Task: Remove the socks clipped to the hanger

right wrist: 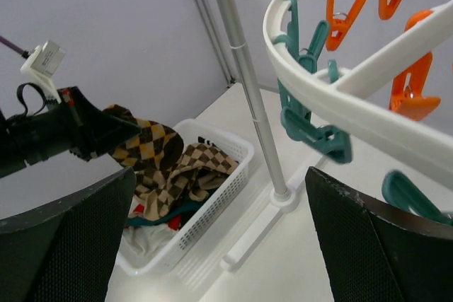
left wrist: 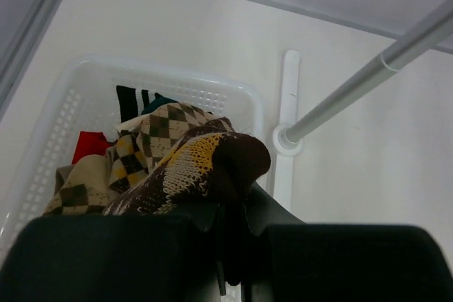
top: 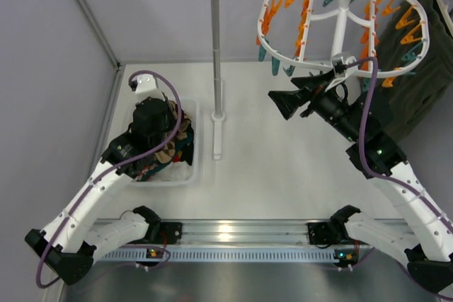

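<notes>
The white hanger (top: 340, 27) hangs from the rack's top bar at the back right, and its orange and teal clips in view hold nothing. My right gripper (top: 284, 102) sits just left of and below its rim (right wrist: 333, 97), open, nothing between its fingers (right wrist: 382, 245). Over the basket, my left gripper (top: 152, 122) is shut on a brown and yellow argyle sock (left wrist: 205, 160). That sock (right wrist: 141, 143) droops toward more argyle socks (right wrist: 191, 175) piled in the basket.
The white mesh basket (top: 192, 167) stands at the left with red, teal and black socks under the pile. The grey pole (top: 216, 47) and its white foot (left wrist: 287, 139) stand right of the basket. A dark green garment (top: 417, 83) hangs behind the hanger.
</notes>
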{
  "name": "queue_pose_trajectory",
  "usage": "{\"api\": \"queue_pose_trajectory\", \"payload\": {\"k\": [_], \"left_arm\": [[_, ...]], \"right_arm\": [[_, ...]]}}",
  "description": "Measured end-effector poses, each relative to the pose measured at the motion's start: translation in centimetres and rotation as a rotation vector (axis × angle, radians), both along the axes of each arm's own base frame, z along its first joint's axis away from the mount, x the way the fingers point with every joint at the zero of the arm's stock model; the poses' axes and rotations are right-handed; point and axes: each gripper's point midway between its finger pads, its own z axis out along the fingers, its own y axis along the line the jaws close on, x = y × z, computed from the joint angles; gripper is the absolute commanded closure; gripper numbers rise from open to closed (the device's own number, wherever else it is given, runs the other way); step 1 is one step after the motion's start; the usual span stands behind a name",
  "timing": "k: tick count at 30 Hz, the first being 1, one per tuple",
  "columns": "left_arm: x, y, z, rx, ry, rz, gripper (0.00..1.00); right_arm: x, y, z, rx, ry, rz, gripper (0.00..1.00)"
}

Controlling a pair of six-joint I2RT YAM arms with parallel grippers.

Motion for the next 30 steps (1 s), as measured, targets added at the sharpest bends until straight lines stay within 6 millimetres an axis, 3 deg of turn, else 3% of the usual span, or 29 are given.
{"api": "queue_pose_trajectory", "payload": {"k": [9, 15, 19, 23, 30], "left_arm": [[1.8, 3.4, -0.5, -0.006, 0.078, 0.080, 1.00], [3.2, 6.5, -3.0, -0.013, 0.176, 0.149, 1.00], [4.3, 8.2, -5.6, -0.025, 0.266, 0.187, 1.00], [5.6, 8.4, -8.6, -0.069, 0.357, 0.186, 1.00], [7.6, 8.9, -17.7, -0.175, 0.572, 0.198, 1.00]], "right_arm": [[-3.6, 0.4, -2.3, -0.074, 0.034, 0.134, 0.01], [-7.7, 0.3, -5.1, -0.146, 0.016, 0.279, 0.01], [-9.6, 0.1, -6.7, -0.186, -0.002, 0.341, 0.01], [-10.6, 0.0, -8.4, -0.202, -0.001, 0.373, 0.01], [-11.9, -0.4, -12.4, -0.172, 0.050, 0.392, 0.01]]}}
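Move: The left hand already holds the brown-and-yellow checked sock; the middle of the basket it is bringing it to lies roughly 26 cm below, 6 cm to its left and 2 cm ahead. In the basket, the white cloth is about 8 cm back of that hand, 1 cm left and 26 cm down; the pole's foot stands some 10 cm ahead, 12 cm right and 29 cm below. From the open right hand, the basket's middle is about 35 cm left, 6 cm ahead and 38 cm down, while the nearest green clips hang roughly 10 cm straight ahead, level with it. First leftward and forward almost level, then ever faster downward, the left hand takes the held sock down into the far left part of the basket, sinking some 18 cm in all while its fingers tip down about 30 degrees and keep their pinch. The right hand, wide open and empty, draws back and down away from the hanger's clips, about 12 cm each way, swinging counter-clockwise. ##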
